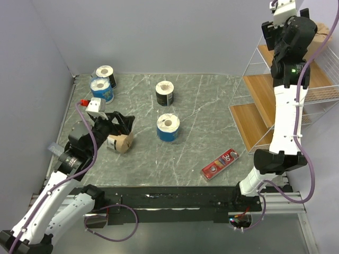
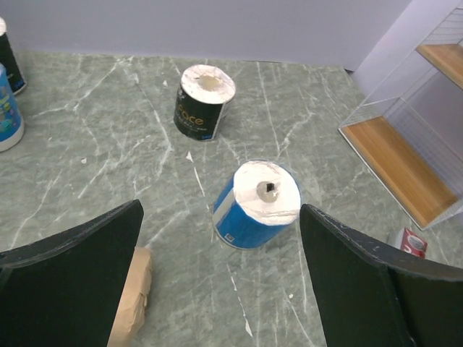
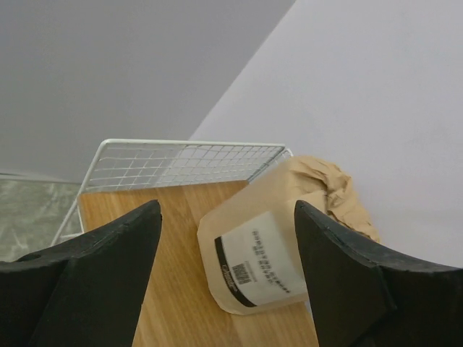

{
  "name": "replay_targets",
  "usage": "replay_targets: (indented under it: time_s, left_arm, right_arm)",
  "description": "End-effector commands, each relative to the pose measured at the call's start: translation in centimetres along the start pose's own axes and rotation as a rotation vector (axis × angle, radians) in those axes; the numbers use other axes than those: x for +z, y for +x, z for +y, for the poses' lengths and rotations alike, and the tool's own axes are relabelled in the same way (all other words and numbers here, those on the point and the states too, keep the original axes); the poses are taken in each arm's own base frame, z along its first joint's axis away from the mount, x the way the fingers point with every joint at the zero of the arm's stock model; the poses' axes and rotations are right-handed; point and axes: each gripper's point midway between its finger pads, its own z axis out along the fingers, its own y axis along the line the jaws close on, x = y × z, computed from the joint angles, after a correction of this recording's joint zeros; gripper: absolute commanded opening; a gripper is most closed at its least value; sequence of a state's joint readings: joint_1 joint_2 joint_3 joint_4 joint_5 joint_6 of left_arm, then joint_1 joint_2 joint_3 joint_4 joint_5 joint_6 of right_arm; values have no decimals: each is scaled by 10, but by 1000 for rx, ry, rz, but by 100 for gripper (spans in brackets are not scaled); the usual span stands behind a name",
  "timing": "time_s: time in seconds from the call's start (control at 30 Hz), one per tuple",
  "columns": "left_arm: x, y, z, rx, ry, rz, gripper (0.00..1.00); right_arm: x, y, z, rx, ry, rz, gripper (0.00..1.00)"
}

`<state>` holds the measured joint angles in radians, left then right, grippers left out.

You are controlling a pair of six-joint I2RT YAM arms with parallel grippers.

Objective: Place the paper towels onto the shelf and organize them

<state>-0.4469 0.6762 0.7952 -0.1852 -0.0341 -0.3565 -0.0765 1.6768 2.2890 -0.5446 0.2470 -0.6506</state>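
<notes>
On the shelf's (image 1: 265, 90) top wooden tier (image 3: 166, 289) a brown kraft paper towel roll (image 3: 268, 246) stands upright between the fingers of my right gripper (image 3: 226, 204), which is open, its left finger well off the roll. That roll (image 1: 321, 29) shows beside the right gripper (image 1: 310, 24) from above. My left gripper (image 2: 221, 213) hangs open over the table, empty. A second brown roll (image 2: 132, 296) lies by its left finger. A blue roll (image 2: 257, 206) stands just ahead, a black roll (image 2: 204, 101) farther back. Another blue roll (image 1: 101, 89) and black roll (image 1: 106, 75) stand far left.
A flat red box (image 1: 220, 164) lies on the marble table near the shelf's lowest tier (image 1: 254, 124). Grey walls close the back and left sides. The shelf's white wire frame (image 2: 376, 108) rises at the table's right edge.
</notes>
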Motion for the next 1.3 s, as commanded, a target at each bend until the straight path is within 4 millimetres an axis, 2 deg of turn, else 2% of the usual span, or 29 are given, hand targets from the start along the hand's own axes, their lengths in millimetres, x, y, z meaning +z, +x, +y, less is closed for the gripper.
replay_targets:
  time_s: [0.0, 0.1, 0.13, 0.17, 0.2, 0.23, 0.27, 0.3, 0.33, 0.37, 0.4, 0.43, 0.47, 0.5, 0.53, 0.57, 0.6, 0.63, 0.67, 0.7, 0.73, 0.77, 0.83, 0.87, 0.97, 1.0, 1.03, 1.1, 1.27]
  left_arm:
    - [1, -17, 5, -6, -44, -56, 96]
    - [6, -9, 19, -19, -124, -27, 96]
    - [9, -7, 22, -24, -146, -14, 96]
    - [10, -5, 25, -36, -165, -6, 96]
    - [11, -5, 30, -40, -198, -9, 97]
    - [14, -1, 35, -42, -223, 6, 96]
    - [15, 0, 39, -45, -248, 11, 96]
    - [15, -4, 46, -44, -297, 1, 96]
    - [17, 6, 57, -36, -358, 45, 96]
    - [19, 10, 62, -44, -396, 63, 97]
    - [19, 12, 69, -45, -434, 73, 96]
    - [22, 13, 77, -42, -488, 87, 97]
    - [22, 20, 81, -52, -517, 115, 97]
    - [22, 19, 85, -59, -538, 119, 96]
    - [23, 24, 89, -64, -563, 134, 96]
    - [24, 27, 90, -84, -572, 137, 96]
    - [23, 27, 96, -99, -590, 136, 97]
    - [24, 29, 95, -121, -577, 146, 97]
    - [25, 32, 97, -154, -576, 156, 97]
    - [23, 32, 109, -183, -599, 156, 97]
    - [24, 35, 113, -209, -594, 172, 97]
    - [26, 41, 113, -250, -570, 196, 96]
    - [23, 50, 137, -308, -612, 222, 96]
    - [24, 55, 140, -336, -600, 245, 97]
    - [23, 66, 168, -363, -668, 279, 97]
    - [23, 63, 175, -357, -696, 271, 96]
    - [26, 70, 181, -362, -720, 296, 97]
    - [32, 72, 183, -383, -713, 313, 97]
    - [51, 99, 182, -451, -666, 389, 97]
  right_arm:
    - [-46, -41, -23, 111, 10, -114, 82]
    - [-66, -42, -4, 145, -60, -107, 82]
    - [-67, -34, 4, 150, -79, -80, 83]
    - [-73, -37, 17, 153, -118, -85, 83]
    - [-90, -46, 24, 167, -155, -110, 83]
    - [-94, -36, 40, 192, -200, -77, 83]
    - [-115, -42, 44, 222, -255, -108, 83]
    - [-129, -46, 61, 270, -338, -118, 83]
    - [-140, -34, 81, 279, -417, -83, 83]
    - [-151, -35, 87, 312, -458, -87, 84]
    - [-176, -44, 89, 392, -528, -130, 84]
    - [-183, -33, 106, 416, -587, -106, 84]
    - [-206, -41, 101, 456, -624, -171, 84]
    - [-223, -45, 111, 501, -708, -202, 84]
    - [-227, -27, 134, 515, -768, -164, 85]
    - [-245, -36, 124, 548, -774, -244, 85]
    - [-252, -31, 130, 600, -800, -230, 85]
    - [-254, -14, 149, 614, -843, -185, 85]
    - [-265, -11, 149, 648, -857, -191, 84]
    - [-271, -6, 156, 687, -884, -165, 84]
    - [-272, 10, 172, 696, -916, -112, 84]
    - [-279, 15, 175, 710, -933, -102, 82]
    - [-284, 33, 194, 740, -980, -36, 82]
    - [-292, 35, 200, 749, -1018, -35, 81]
    - [-304, 47, 218, 779, -1098, 3, 80]
    - [-307, 48, 223, 788, -1117, 10, 80]
    - [-307, 54, 229, 794, -1120, 25, 80]
    - [-312, 55, 234, 807, -1140, 26, 80]
    - [-322, 62, 248, 824, -1194, 41, 80]
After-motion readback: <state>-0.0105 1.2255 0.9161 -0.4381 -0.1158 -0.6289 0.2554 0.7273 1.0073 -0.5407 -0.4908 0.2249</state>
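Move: The left hand hangs open about 25 cm above the table; the lying brown paper towel is some 10 cm ahead, 6 cm left and 25 cm down, the blue paper towel about 20 cm ahead, 16 cm right and equally low. For the right hand the blue paper towel is roughly 40 cm left, level ahead and 49 cm down; the shelved brown roll sits 5 cm ahead, 7 cm right, 10 cm lower; the red box 20 cm back, 19 cm left, 52 cm down. Down and to the left, then steeply down, the open left hand travels some 23 cm towards the lying brown paper towel, easing forward, tipping its fingers well down and turning counter-clockwise. Meanwhile the right hand, already open, draws back and left away from the shelved brown roll, then sinks over the table's right side, about 40 cm in all, rolling its left side up and swinging its fingers counter-clockwise. ##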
